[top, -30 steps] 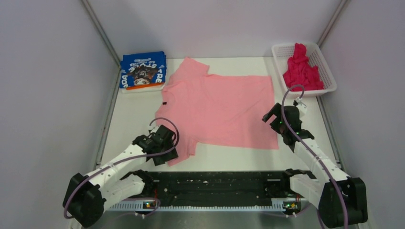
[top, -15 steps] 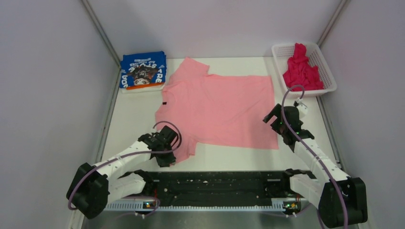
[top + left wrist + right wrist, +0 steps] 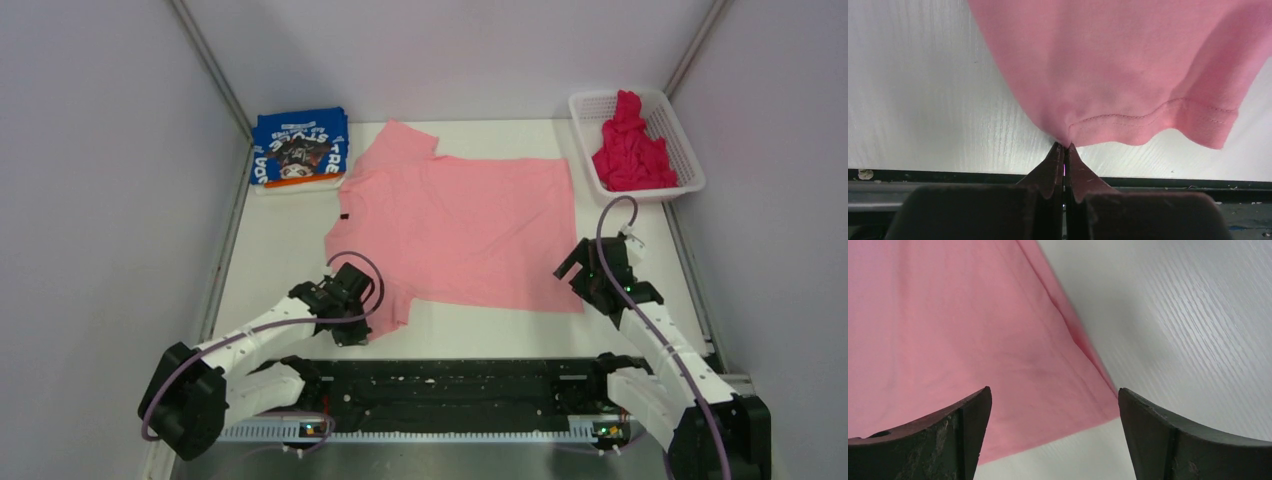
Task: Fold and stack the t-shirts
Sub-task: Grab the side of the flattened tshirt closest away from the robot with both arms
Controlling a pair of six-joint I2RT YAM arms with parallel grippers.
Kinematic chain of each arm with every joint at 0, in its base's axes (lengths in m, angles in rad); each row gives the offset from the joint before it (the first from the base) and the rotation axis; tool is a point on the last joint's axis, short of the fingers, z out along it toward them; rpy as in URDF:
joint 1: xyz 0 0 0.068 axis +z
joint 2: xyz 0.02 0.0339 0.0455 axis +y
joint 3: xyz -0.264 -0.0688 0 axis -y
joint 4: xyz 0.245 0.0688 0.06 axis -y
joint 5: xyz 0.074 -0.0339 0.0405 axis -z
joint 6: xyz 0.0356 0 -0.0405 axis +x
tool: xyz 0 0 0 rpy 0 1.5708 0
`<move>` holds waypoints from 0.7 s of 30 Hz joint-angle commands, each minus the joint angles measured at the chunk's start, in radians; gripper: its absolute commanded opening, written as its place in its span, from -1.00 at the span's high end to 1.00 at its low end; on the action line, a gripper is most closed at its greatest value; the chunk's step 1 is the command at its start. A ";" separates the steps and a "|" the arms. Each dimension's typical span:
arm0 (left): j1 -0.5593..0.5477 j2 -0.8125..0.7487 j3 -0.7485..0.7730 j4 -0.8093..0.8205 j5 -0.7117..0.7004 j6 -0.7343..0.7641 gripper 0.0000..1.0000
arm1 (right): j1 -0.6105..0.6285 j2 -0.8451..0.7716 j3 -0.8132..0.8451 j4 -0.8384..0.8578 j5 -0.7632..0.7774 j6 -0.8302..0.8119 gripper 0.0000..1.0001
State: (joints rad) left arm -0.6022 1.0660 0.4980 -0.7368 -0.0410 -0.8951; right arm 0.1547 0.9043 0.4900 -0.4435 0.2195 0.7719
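Observation:
The light pink t-shirt (image 3: 460,225) lies spread flat mid-table. My left gripper (image 3: 368,322) sits at its near-left sleeve, and in the left wrist view it (image 3: 1064,146) is shut on the sleeve's hemmed edge of the pink shirt (image 3: 1118,60). My right gripper (image 3: 575,280) hovers open over the shirt's near-right hem corner; in the right wrist view the gripper (image 3: 1054,392) has pink cloth (image 3: 948,325) and bare table between its fingers, nothing held. A folded blue t-shirt (image 3: 298,147) rests at the back left. The magenta t-shirt (image 3: 630,145) is bunched in the basket.
The white mesh basket (image 3: 690,150) stands at the back right corner. A black rail (image 3: 450,395) runs along the table's near edge between the arm bases. Grey walls close in the left, right and back sides.
My left gripper has closed on the pink sleeve edge. The right arm has shifted a little toward the near edge, beside the hem corner, staying open.

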 commanded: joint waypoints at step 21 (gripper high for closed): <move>-0.003 -0.138 -0.016 -0.028 0.024 -0.012 1.00 | 0.000 -0.015 -0.145 -0.061 -0.001 0.096 0.31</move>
State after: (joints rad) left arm -0.6029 0.9466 0.4797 -0.7509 -0.0227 -0.8909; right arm 0.1547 0.8722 0.3664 -0.5121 0.1871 0.8513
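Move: The near right corner of the pink t-shirt lies about 6 cm back of the right hand, 1 cm to its right and some 6 cm below. The shirt's far right corner is about 26 cm ahead of that hand and 1 cm left, and the white basket 27 cm ahead, 14 cm right. The left hand already pinches the near sleeve's corner right at its fingertips; the near right corner lies about 45 cm right of that hand and 6 cm ahead. Back and down in equal measure, about 5 cm each way, the right hand drops onto the shirt's near right corner, tipping some 10 degrees more downward; its wide-open fingers close to under half, one on each side of the hem corner, without shutting on it. The left hand keeps its pinch on the sleeve and lifts just over a centimetre, then holds. ##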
